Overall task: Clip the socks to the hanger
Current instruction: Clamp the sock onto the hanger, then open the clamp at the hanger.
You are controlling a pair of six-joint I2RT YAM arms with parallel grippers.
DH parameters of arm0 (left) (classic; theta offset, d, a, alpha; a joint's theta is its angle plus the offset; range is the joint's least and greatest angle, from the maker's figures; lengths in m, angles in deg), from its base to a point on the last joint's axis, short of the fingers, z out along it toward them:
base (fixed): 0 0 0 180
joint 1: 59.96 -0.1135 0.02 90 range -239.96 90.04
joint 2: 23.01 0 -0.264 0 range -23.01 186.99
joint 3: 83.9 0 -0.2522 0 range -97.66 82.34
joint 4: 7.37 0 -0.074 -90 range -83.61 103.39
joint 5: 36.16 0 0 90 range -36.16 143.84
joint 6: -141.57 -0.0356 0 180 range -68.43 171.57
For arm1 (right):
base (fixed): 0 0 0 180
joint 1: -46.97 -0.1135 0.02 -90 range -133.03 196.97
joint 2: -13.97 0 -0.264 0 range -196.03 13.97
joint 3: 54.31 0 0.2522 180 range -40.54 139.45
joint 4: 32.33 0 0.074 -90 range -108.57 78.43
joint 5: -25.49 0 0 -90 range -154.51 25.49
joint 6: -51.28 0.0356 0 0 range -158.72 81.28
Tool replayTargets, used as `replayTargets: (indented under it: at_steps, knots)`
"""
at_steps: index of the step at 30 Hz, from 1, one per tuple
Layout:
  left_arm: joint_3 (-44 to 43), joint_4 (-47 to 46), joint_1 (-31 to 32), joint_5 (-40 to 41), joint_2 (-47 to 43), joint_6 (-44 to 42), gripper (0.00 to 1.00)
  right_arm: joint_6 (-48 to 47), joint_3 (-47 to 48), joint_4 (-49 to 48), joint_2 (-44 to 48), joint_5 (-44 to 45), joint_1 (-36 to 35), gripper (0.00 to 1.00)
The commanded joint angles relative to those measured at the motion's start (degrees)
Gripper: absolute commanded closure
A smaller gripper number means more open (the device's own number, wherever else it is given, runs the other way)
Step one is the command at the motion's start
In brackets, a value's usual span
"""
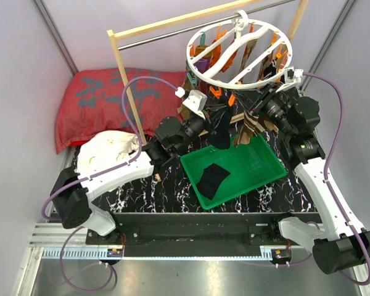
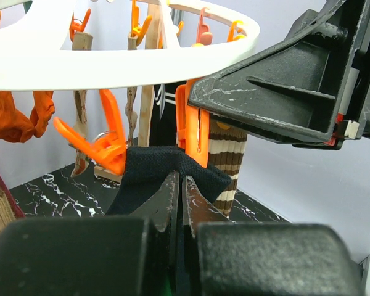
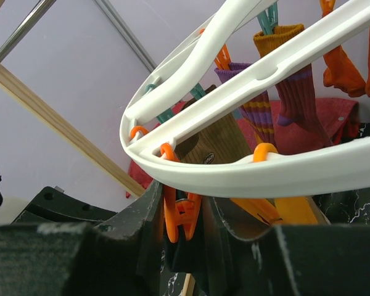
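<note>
The white ring hanger (image 1: 239, 52) hangs from the rod, with several socks clipped under it: orange (image 2: 18, 117), brown-and-cream striped (image 2: 228, 154), purple and orange (image 3: 296, 92). My left gripper (image 2: 180, 179) is shut on a black sock (image 2: 148, 169) and holds its top edge up at an orange clip (image 2: 194, 132) under the ring. My right gripper (image 3: 182, 206) reaches in from the right, its fingers (image 2: 277, 92) closed on both sides of that orange clip (image 3: 180, 216). In the top view both grippers, left (image 1: 205, 123) and right (image 1: 263, 105), meet below the ring.
A green tray (image 1: 268, 161) on the marble table holds another black sock (image 1: 211, 179). A white cloth (image 1: 108, 148) and a red pillow (image 1: 98, 102) lie at the left. The wooden frame (image 1: 126, 80) with a metal rod (image 1: 172, 36) stands behind.
</note>
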Motion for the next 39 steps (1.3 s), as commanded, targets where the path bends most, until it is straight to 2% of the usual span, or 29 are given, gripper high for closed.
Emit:
replayTargets:
  at_steps: [1,2,5,10,13,15,20,23,29,34,39]
  knots:
    - [-3.6,-3.8,-0.2,-1.5,0.5,-0.8,1.00,-0.7,0.0,0.7,0.2,-1.5,0.0,0.66]
    - [-3.8,-3.7,-0.2,-1.5,0.5,-0.8,1.00,-0.8,0.0,0.7,0.3,-1.5,0.0,0.59]
    - [-4.0,-3.5,-0.2,-1.6,0.7,-0.8,1.00,-0.8,0.3,0.6,0.2,-1.5,0.0,0.52]
    - [-4.0,-3.2,-0.2,-2.1,0.8,-1.0,0.95,-0.8,0.5,0.5,0.5,-1.2,0.0,0.50]
    - [-3.6,-3.2,-0.2,-2.7,0.5,-1.0,0.80,-1.0,0.4,0.5,0.6,-0.9,-0.1,0.50]
    - [-3.0,-3.5,-0.3,-2.9,0.3,-0.9,0.66,-1.1,0.4,0.5,0.8,-0.5,0.0,0.50]
    - [-0.4,-4.8,-1.6,-5.0,-1.3,1.0,0.50,-1.4,0.1,0.4,1.1,0.3,0.0,0.49]
    - [1.6,-6.2,-2.8,-5.8,-2.6,1.2,0.45,-1.5,-0.2,0.5,1.6,0.8,-0.1,0.48]
    - [5.1,-7.6,-6.3,-8.0,-4.8,2.3,0.23,-2.1,-0.7,0.9,2.4,1.7,0.0,0.45]
    - [5.8,-9.0,-10.2,-12.6,-5.0,3.9,0.14,-2.3,-0.8,0.9,2.9,2.2,0.0,0.42]
    - [3.2,-10.9,-13.7,-18.5,-2.2,6.3,0.12,-2.6,-0.8,1.1,3.5,2.2,0.0,0.35]
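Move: Under the hanger's near rim, the left fingers pinch the black sock's cuff; the orange clip it goes into is about 3 cm ahead, 3 cm right and 3 cm above that hand. An empty orange clip lies some 5 cm ahead, 2 cm left and 2 cm up, and the brown sock's cuff roughly 7 cm ahead, 8 cm left and slightly lower. The first clip sits between the right fingers, at the hand point. Easing its squeeze, the right hand opens first and lets the orange clip close on the black sock's cuff, staying almost in place. The left hand holds still, then spreads its fingers wide, lets go of the cuff and slides some 6 cm left and forward, away from that clip and towards the brown sock. ##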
